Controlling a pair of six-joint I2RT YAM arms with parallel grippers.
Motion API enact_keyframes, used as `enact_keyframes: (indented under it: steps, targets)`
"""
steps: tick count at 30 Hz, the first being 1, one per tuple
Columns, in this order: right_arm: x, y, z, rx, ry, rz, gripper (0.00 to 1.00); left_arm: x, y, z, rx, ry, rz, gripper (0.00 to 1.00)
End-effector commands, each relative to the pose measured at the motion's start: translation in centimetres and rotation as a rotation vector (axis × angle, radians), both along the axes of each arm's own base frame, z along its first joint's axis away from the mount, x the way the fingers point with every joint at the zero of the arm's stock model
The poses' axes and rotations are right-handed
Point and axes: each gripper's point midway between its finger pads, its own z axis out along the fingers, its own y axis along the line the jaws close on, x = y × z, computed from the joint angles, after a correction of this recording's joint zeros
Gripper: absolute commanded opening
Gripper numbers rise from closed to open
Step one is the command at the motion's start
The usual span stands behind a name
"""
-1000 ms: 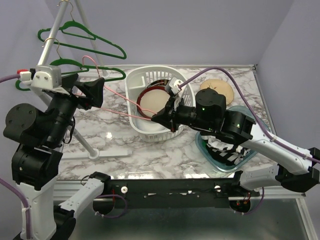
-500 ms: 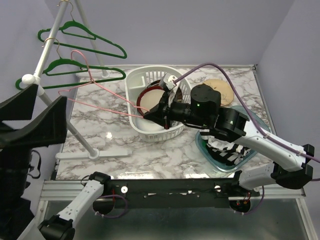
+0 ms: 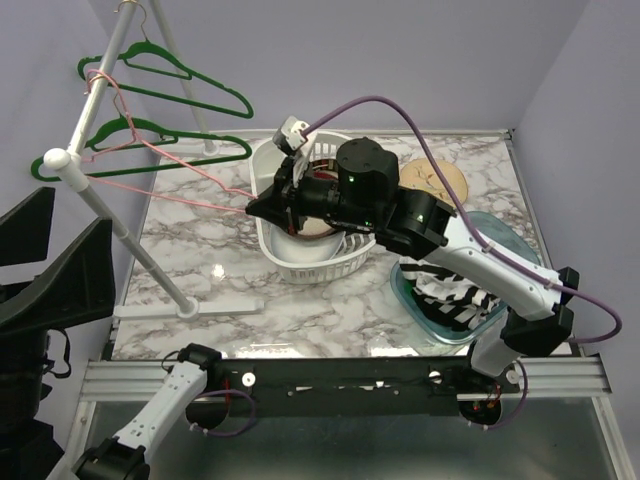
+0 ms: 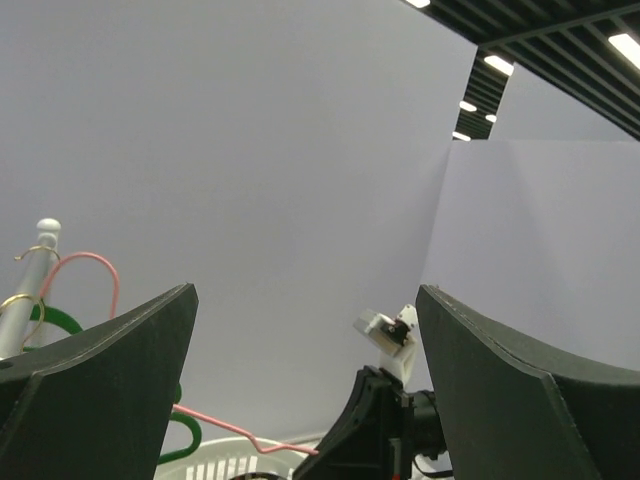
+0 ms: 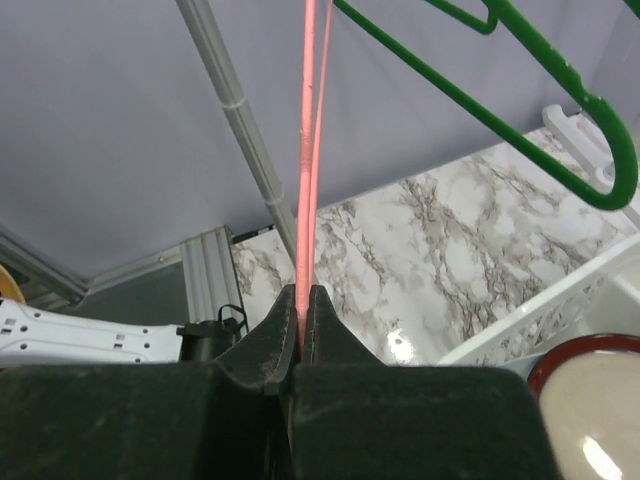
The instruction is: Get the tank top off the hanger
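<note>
My right gripper is shut on the lower end of the bare pink wire hanger. The right wrist view shows its jaws pinched on the pink hanger. The hanger slants up to the left, with its hook at the rack's rod. The black-and-white striped tank top lies in the teal bin at the right, apart from the hanger. My left gripper is open and empty at the near left, pointing at the wall.
Two green hangers hang on the rod, whose white ball end points toward me. A white basket with a red-rimmed dish sits mid-table. A tan disc lies to the right of it. The rack's foot rests on the marble.
My right gripper has carried the pink hanger left and up, bringing its hook to the rod. My left gripper stayed open and pulled back to the near left.
</note>
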Motion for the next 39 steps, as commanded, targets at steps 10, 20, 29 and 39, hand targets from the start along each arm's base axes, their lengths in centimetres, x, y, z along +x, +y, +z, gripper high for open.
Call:
enact_keyframes:
  steps: [10, 20, 29, 39]
  targets:
    - [0.8, 4.7, -1.0, -0.061, -0.019, 0.070, 0.01, 3.1, -1.2, -1.9, 0.101, 0.090, 0.015, 0.99]
    - [0.7, 5.2, -3.0, -0.103, 0.013, 0.088, 0.22, 3.8, -1.6, -2.3, 0.113, 0.108, 0.012, 0.99]
    - [0.2, -1.2, -2.1, -0.054, 0.040, -0.063, 0.92, 7.6, -1.8, -4.6, 0.173, 0.202, 0.077, 0.99]
    - [0.0, -12.4, -1.7, -0.010, 0.134, -0.361, 1.00, 14.1, -6.1, -10.9, 0.283, 0.396, -0.052, 0.99]
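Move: The right hand holds the pink hanger's free end, with the hook reaching the rail about 16 cm to its left, 6 cm ahead and 10 cm higher. The nearest green hanger's middle is some 13 cm left, 7 cm ahead and 4 cm up; the basket lies roughly 22 cm ahead, 9 cm right and 40 cm below. From the left hand, that part of the rail is about 20 cm ahead, 2 cm left and 12 cm lower. Leftward towards the rail goes the right hand, some 6 cm, sinking about 4 cm on the way to bring the pink hanger's hook down onto it; then its fingers open wide, let go of the hanger's end, and it backs off right about 14 cm, rising late. The empty left hand, still open, mostly late on, eases forward and down towards the rail, its fingers tipping lower. ##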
